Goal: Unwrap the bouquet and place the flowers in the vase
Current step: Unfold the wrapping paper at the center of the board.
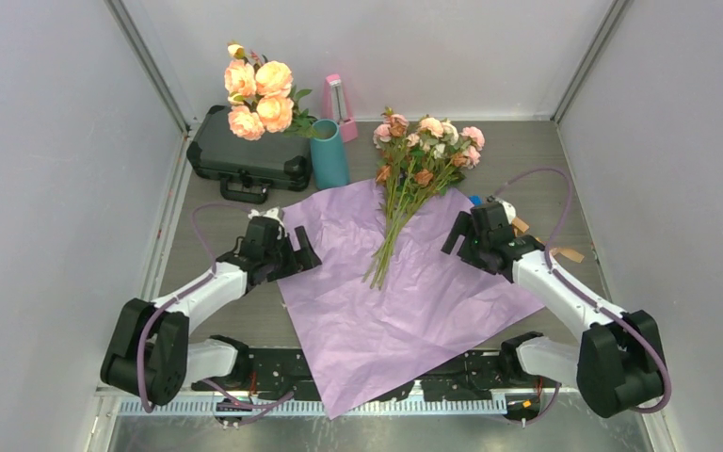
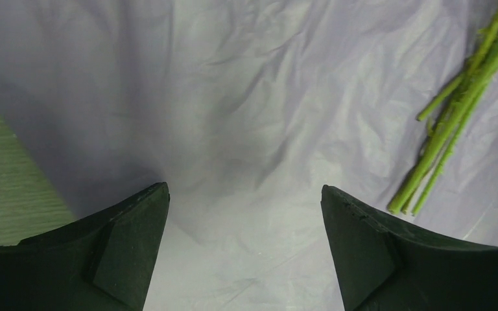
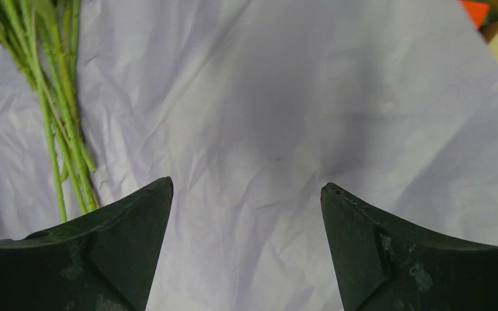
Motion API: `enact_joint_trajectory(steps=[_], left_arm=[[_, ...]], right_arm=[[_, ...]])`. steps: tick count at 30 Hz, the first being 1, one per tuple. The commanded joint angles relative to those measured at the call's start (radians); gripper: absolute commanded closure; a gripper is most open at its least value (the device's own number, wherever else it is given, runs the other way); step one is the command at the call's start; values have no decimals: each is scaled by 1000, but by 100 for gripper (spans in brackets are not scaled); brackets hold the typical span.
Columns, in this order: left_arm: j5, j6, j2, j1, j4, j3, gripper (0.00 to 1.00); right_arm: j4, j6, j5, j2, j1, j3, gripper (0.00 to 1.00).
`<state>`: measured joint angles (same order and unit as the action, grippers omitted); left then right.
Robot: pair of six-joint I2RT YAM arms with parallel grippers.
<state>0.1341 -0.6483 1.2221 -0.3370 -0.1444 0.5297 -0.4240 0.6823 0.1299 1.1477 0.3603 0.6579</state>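
Observation:
The bouquet lies unwrapped: its pink-lilac paper (image 1: pixel 391 301) is spread flat on the table. The flowers (image 1: pixel 424 151) rest on it, heads at the far edge and green stems (image 1: pixel 388 240) pointing toward me. The teal vase (image 1: pixel 329 155) stands upright just beyond the paper's far left corner. My left gripper (image 1: pixel 303 252) hovers open over the paper's left edge, with stem ends (image 2: pixel 441 142) to its right. Over the right side of the paper, my right gripper (image 1: pixel 454 237) is open too, and the stems (image 3: pixel 58 129) lie to its left. Neither holds anything.
A black case (image 1: pixel 245 155) sits at the back left, with big peach-orange roses (image 1: pixel 259 94) above it. A pink metronome-shaped object (image 1: pixel 339 108) stands behind the vase. Tan scraps (image 1: pixel 570 254) lie right of the right arm. Grey walls close in on both sides.

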Motion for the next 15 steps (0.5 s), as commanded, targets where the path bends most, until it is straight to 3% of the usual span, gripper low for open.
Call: enact_joint_trajectory(steps=[1,8,15], left_arm=[[-43,-28,-25,38,77,-55,9],[-40,-27,-64,52,34,-76,8],[-6,51,-153,55,-190,84,7]], right_arm=[[32,-18,-10,13,-99,-17,10],[34,8,-16,26,-210,-73,8],[13,12,-44,-54,-225,-67,8]])
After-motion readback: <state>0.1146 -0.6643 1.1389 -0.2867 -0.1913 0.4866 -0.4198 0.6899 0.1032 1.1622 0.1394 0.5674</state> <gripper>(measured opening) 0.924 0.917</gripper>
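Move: The wrapping paper lies spread under both hands. Its left edge is about 8 cm left of the left hand, level with it and some 4 cm lower; the flower stem ends are about 12 cm right and 5 cm back, the teal vase roughly 18 cm ahead and 4 cm right. For the right hand the paper's right edge is about 13 cm right, level and 6 cm below; the stem ends are 14 cm left and 6 cm back. Rightward and down goes the right hand, about 6 cm sideways and 3.5 cm lower, away from the stems and towards the paper's right edge, turning some 10 degrees clockwise and slowing to a stop above the sheet. The left hand eases about 2 cm left, towards the left edge. Both grippers are empty and stay wide open. ##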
